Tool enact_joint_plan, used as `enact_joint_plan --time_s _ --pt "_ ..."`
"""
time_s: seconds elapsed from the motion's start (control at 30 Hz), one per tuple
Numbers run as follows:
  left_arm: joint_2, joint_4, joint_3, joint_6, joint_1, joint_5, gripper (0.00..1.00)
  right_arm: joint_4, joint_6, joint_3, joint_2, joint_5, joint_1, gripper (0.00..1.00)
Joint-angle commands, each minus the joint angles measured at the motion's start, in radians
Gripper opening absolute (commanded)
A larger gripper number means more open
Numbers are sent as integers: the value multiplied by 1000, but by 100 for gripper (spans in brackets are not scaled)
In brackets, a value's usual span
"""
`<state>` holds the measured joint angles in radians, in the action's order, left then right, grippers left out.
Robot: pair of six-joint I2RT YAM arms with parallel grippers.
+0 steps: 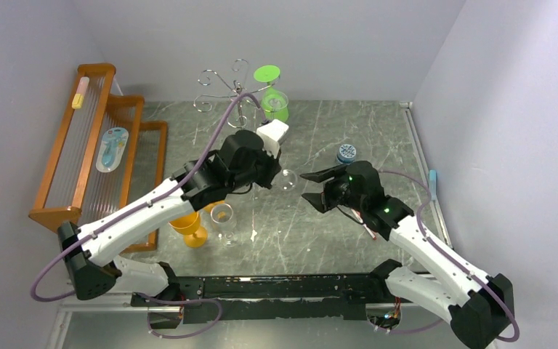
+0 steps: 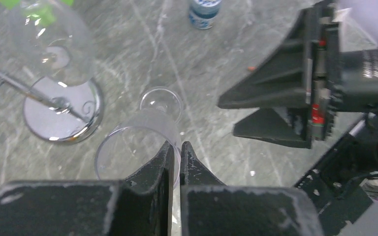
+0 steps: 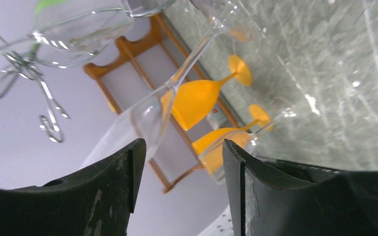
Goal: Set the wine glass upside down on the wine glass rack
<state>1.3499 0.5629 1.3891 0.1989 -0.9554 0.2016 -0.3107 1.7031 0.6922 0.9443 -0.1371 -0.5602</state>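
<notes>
My left gripper (image 1: 269,177) is shut on the rim of a clear wine glass (image 1: 288,179), held on its side above the table. In the left wrist view the jaws (image 2: 175,147) pinch the rim of the glass (image 2: 133,142), one finger inside the bowl, with the foot pointing away. The chrome wine glass rack (image 1: 225,87) stands behind, its disc base (image 2: 61,115) to the left of the glass. My right gripper (image 1: 312,187) is open and empty, facing the glass's foot. The right wrist view (image 3: 183,145) shows the glass (image 3: 145,115) ahead of the jaws.
A green glass (image 1: 274,102) hangs upside down on the rack. An orange glass (image 1: 189,227) and a clear glass (image 1: 223,217) stand at front left. The wooden slatted rack (image 1: 80,156) lines the left wall. A small blue-white pot (image 1: 346,153) sits at mid right.
</notes>
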Motion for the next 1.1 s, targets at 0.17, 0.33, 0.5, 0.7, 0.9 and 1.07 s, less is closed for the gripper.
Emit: enact_joint_plan --time_s 0.17,0.33,0.5,0.7,0.9,1.07 --pt "-134 -408 -180 -42 -95 -38 5 134 394 -121 -122 134 -14 63" --pt "-182 -535 -262 -38 -104 -52 5 95 407 -89 -98 135 -14 60" --pt "-198 -605 -297 -33 -106 -83 5 204 440 -118 -73 159 -15 48" --pt "-217 -638 -330 -26 -107 -107 5 263 431 -94 -27 189 -17 48" --pt "-224 -650 -342 -22 -108 -116 5 303 435 -96 7 168 -30 36" --pt "-229 -643 -357 -25 -108 -112 5 336 463 -106 3 174 -30 28"
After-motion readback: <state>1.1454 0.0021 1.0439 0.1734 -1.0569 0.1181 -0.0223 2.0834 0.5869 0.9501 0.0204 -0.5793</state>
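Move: The left hand pinches the clear wine glass by its bowl's edge; the open right fingers it is taken to lie some 12 cm right of it, 1 cm nearer the base and 8 cm lower. From the right hand, the glass's stem is about 7 cm ahead, 8 left and 5 down, and the blue jar 16 ahead, 12 right and 17 down. From the left hand, the rack's post stands roughly 16 cm ahead and 8 left, its middle 9 below. The left hand, keeping its pinch on the bowl, draws back and to the right and rises, about 4 cm each way, while its fingers tip up and turn clockwise so that the stem swings up towards the right hand. The right hand first rolls its left side up and turns clockwise, some 25 degrees in all, then reaches forward about 4 cm and slightly up, narrowing its wide-open fingers to about half that gap around the stem. ##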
